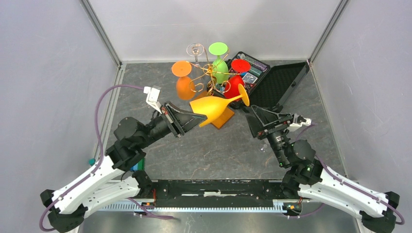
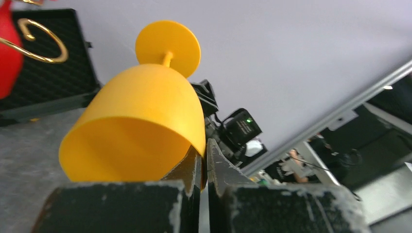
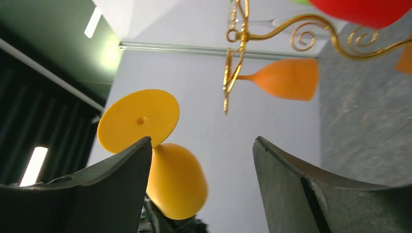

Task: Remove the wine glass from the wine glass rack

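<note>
A yellow wine glass lies on its side in the air, clear of the wine glass rack, its foot pointing right. My left gripper is shut on the bowl's rim. In the left wrist view the glass fills the middle and my left gripper pinches its rim wall. My right gripper stands open just right of the foot, touching nothing. The right wrist view has the glass past the left finger of my right gripper, with the gold rack above.
Orange, green, red and clear glasses hang on the rack, whose wooden base sits under the yellow glass. An open black case lies behind my right gripper. Grey walls close in on both sides.
</note>
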`<state>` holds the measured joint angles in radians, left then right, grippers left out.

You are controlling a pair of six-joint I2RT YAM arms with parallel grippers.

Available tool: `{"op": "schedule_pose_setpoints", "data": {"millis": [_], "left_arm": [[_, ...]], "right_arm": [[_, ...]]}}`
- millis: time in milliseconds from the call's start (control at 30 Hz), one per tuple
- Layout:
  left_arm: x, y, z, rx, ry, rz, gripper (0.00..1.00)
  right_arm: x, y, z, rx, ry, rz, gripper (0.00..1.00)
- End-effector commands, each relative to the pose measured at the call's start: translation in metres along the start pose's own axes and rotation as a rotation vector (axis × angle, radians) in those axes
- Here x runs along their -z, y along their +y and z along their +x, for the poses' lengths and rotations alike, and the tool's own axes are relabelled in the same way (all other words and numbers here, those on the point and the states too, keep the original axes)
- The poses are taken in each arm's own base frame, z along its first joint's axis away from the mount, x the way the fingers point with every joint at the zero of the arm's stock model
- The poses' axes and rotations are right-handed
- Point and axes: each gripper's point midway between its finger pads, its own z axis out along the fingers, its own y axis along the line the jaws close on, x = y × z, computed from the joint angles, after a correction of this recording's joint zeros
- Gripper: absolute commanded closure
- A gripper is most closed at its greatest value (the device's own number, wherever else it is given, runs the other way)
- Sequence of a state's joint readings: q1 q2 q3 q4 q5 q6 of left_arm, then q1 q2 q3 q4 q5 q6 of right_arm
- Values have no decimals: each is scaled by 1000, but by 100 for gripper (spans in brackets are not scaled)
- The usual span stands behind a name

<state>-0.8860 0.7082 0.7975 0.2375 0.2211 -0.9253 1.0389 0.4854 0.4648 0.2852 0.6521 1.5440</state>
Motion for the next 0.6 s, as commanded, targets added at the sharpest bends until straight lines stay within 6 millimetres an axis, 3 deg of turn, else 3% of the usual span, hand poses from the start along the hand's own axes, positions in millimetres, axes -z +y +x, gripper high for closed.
{"op": "schedule_pose_setpoints", "data": {"millis": [0, 133, 267, 400, 567], "left_arm": [[14, 30, -3, -201, 86, -231, 98], [30, 52, 23, -274, 303, -343, 98], [44, 75, 56, -260, 556, -449, 98], [50, 100, 72, -265, 655, -565, 98], [50, 113, 100, -329, 789, -682, 98]], "right_arm": [[4, -29, -19, 196, -72, 95, 19], [10, -30, -31, 355, -95, 100, 19], [16, 3, -48, 652, -115, 64, 21], [19, 22, -70, 912, -152, 148, 21], [19, 21, -80, 1074, -150, 225, 21]]}}
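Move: The left hand already holds the yellow wine glass by its rim. Open table to set it on lies roughly 40 cm below and some 4 cm to the right. The rack stands about 23 cm ahead and 4 cm right of that hand, the clear glass some 26 cm right and 6 cm ahead. From the open right hand, the yellow glass's middle is about 9 cm to the left and 9 cm above, neither ahead nor back. Keeping its pinch on the yellow glass's rim, the left hand swings the glass foot downward, rolling some 50 degrees so its fingers go from slightly raised to pointing down-right. After rolling almost in place it sinks ever faster towards the open table, about 15 cm in all. The right hand, already free and still open, dips slightly, then backs off 6–7 cm to the right and rises, its left side rolling down. ##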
